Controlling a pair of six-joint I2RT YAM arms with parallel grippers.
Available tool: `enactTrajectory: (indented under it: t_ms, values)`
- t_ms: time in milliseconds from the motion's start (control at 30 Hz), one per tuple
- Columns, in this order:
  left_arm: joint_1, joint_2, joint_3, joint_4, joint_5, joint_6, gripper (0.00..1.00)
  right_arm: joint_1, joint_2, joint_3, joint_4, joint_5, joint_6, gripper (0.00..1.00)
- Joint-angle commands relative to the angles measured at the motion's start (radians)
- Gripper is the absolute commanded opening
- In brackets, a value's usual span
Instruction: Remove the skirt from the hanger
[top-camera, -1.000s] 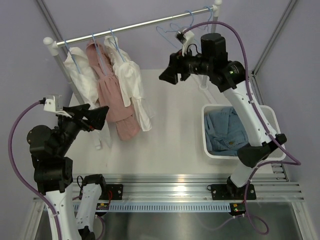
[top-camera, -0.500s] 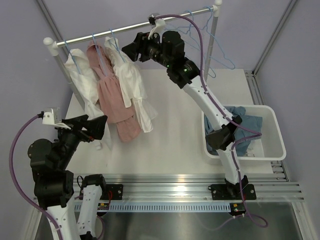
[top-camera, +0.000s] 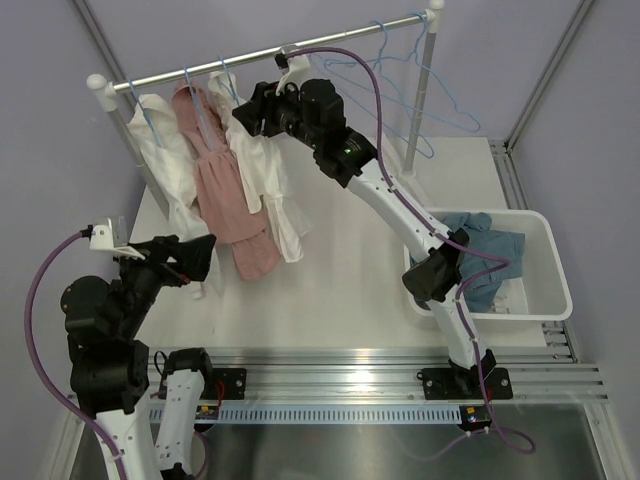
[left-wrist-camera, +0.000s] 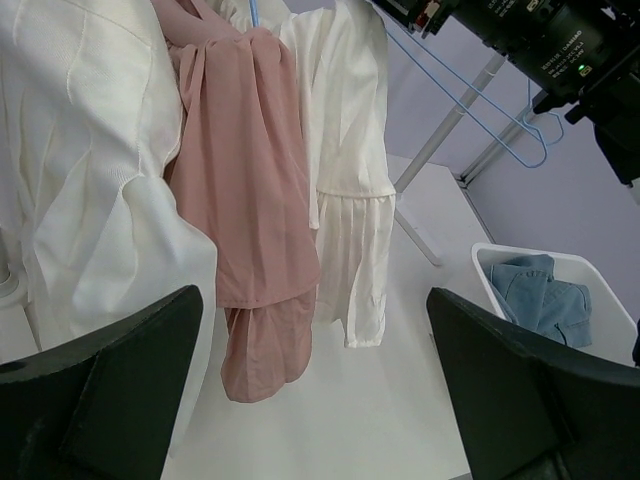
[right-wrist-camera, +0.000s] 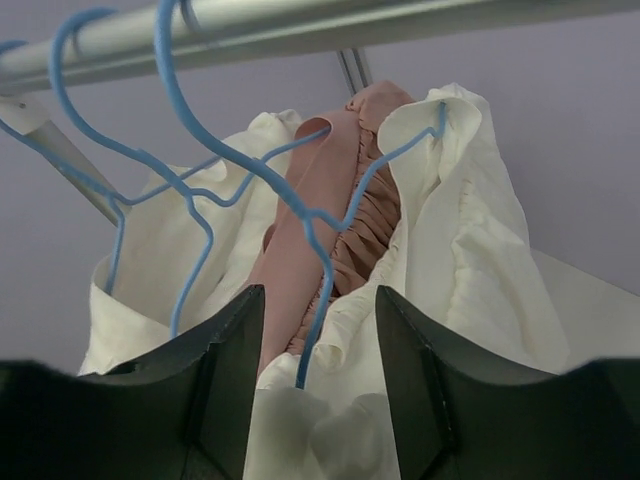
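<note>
Three garments hang on blue hangers from the rail (top-camera: 270, 50): a white one (top-camera: 165, 160), a pink one (top-camera: 215, 185) and a cream one with a gathered top that I take for the skirt (top-camera: 262, 165). My right gripper (top-camera: 245, 118) is up at that cream garment's top, just under the rail. It is open. In the right wrist view the right gripper (right-wrist-camera: 320, 370) has the hanger wire (right-wrist-camera: 310, 260) and cream cloth (right-wrist-camera: 470, 250) between its fingers, not pinched. My left gripper (top-camera: 195, 255) stands wide open in front of the clothes' lower part, and the left gripper (left-wrist-camera: 315, 385) holds nothing.
Several empty blue hangers (top-camera: 400, 75) hang at the rail's right end. A white bin (top-camera: 545, 260) at the right holds blue denim (top-camera: 470, 265). The rail's posts stand at the table's back left and back right.
My right arm has swung left along the rail, from the empty hangers to the cream garment's top, and its jaws have narrowed somewhat. The left arm has barely moved.
</note>
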Motion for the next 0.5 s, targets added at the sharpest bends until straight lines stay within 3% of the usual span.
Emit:
enactTrajectory:
  t_ms: [0, 133, 233, 267, 300, 367, 467]
  values:
    - [-0.003, -0.011, -0.002, 0.015, -0.007, 0.016, 0.99, 0.02, 0.011, -0.025, 0.029, 0.079, -0.054, 0.54]
    - [-0.003, -0.013, -0.003, 0.018, -0.006, 0.012, 0.99, 0.022, 0.022, -0.028, 0.025, 0.126, -0.083, 0.47]
    - [-0.003, -0.011, -0.003, 0.026, -0.003, 0.007, 0.99, 0.022, 0.005, -0.037, 0.032, 0.168, -0.105, 0.25]
    - [-0.003, -0.011, -0.005, 0.029, -0.001, 0.006, 0.99, 0.022, -0.001, -0.05, 0.047, 0.174, -0.114, 0.12]
    - [-0.003, -0.01, -0.005, 0.032, -0.001, 0.004, 0.99, 0.022, -0.013, -0.054, 0.054, 0.174, -0.116, 0.07]
    - [-0.003, -0.007, -0.002, 0.035, 0.002, 0.001, 0.99, 0.022, -0.023, -0.053, 0.066, 0.182, -0.123, 0.0]
    - [-0.003, -0.001, 0.02, 0.044, 0.014, -0.013, 0.99, 0.022, -0.032, -0.039, 0.081, 0.199, -0.143, 0.0]
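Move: The white skirt's blue hanger is the right hand's aim: its near wire lies already between the spread fingers, only 2 cm ahead, 1 cm left and some 2 cm below the hand point. The skirt's middle hangs about 13 cm lower, 3 cm ahead and 1 cm left; the pink dress is 6 cm to the left of the skirt. From the left hand the wire is roughly 27 cm ahead, 8 cm right and 5 cm higher. Downward first, about 3 cm, then easing some 2 cm forward, the right hand settles below the rod at the white skirt's hanger. Its half-open fingers close fully and pinch the near shoulder wire just under the twisted neck, the wrist turning a little clockwise (5 to 10 degrees) as they shut. ##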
